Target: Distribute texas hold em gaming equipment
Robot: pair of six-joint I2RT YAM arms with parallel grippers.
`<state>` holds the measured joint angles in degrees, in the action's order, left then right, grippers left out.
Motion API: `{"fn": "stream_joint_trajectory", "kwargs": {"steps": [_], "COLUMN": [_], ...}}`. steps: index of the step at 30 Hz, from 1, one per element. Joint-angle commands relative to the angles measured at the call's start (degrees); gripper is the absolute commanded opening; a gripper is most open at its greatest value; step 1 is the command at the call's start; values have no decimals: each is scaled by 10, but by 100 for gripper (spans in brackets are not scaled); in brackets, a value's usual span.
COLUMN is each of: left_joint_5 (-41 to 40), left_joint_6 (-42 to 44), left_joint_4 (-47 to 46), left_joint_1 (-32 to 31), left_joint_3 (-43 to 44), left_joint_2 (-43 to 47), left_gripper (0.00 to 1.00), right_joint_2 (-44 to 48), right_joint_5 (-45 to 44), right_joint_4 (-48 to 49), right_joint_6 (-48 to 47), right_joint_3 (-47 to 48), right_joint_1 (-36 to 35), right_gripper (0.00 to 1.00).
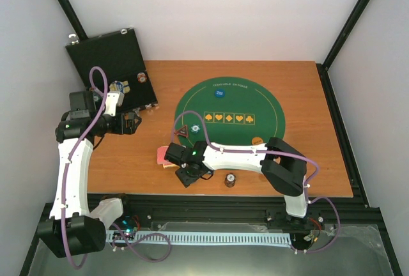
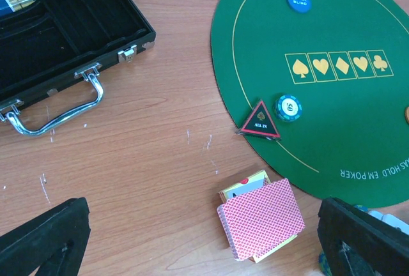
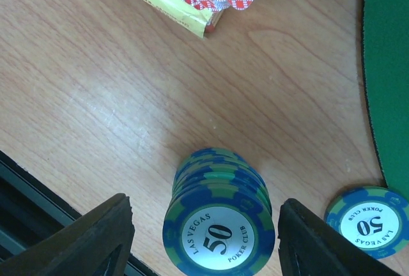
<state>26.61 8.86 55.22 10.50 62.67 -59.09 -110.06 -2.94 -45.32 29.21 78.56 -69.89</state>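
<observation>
In the right wrist view a stack of blue-green "50" poker chips (image 3: pixel 219 222) stands on the wood between the fingers of my right gripper (image 3: pixel 206 207). The jaws are open, with a gap on each side of the stack. One more chip (image 3: pixel 367 220) lies flat to its right. The red-backed playing cards (image 2: pixel 262 218) rest on their yellow box near the mat's edge. A dark triangular button (image 2: pixel 261 121), a teal chip (image 2: pixel 289 107), a blue button (image 2: pixel 299 0) and an orange button (image 1: pixel 257 140) lie on the green mat (image 2: pixel 345 129). My left gripper (image 1: pixel 131 122) hovers wide open and empty.
An open black case (image 1: pixel 112 62) with a metal handle (image 2: pixel 61 107) sits at the far left of the table. A separate dark chip stack (image 1: pixel 229 179) stands near the front edge. My right gripper (image 1: pixel 192 175) works close to that edge and the black rail.
</observation>
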Motion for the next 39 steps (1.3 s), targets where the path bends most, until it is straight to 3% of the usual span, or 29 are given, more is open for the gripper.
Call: {"fn": "stream_joint_trajectory", "kwargs": {"steps": [1,23,29,39], "left_joint_5": [3,-1,-2,2], "left_joint_6": [3,7,7,5], "left_joint_4": [7,8,9,8], "left_joint_1": [3,3,4,3], "left_joint_3": [27,26,29,26], "left_joint_2": [3,8,7,6], "left_gripper": [100,100,100,100], "right_joint_2": [6,4,9,30], "right_joint_5": [-4,-9,-21,-32], "right_joint_4": [9,17,-1,-46], "right_joint_6": [4,6,1,-10], "right_joint_3": [-10,-22,-8,45], "right_joint_1": [-2,-1,2,1], "right_gripper": [59,42,33,31]}}
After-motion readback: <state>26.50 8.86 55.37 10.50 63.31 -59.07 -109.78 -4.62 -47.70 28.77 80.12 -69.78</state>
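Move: Just beneath the right hand, between its open fingers, stands the teal chip stack, its middle about 2 cm lower. A loose teal chip lies about 5 cm to the right and 2 cm farther out; the card decks are about 8 cm left and 7 cm ahead, and the dark chip stack some 13 cm right and 1 cm back. From the left hand, the teal stack is about 19 cm right, 12 cm back and 21 cm down. Closing its fingers in stages on the upper part of the teal chip stack, the right hand settles barely 1 cm down and slightly right, until both fingers touch the chips' rims and the grip tightens. Then it starts to rise, going up about 1.5 cm from its lowest point with the wrist still pointing down and the chips pinched. ##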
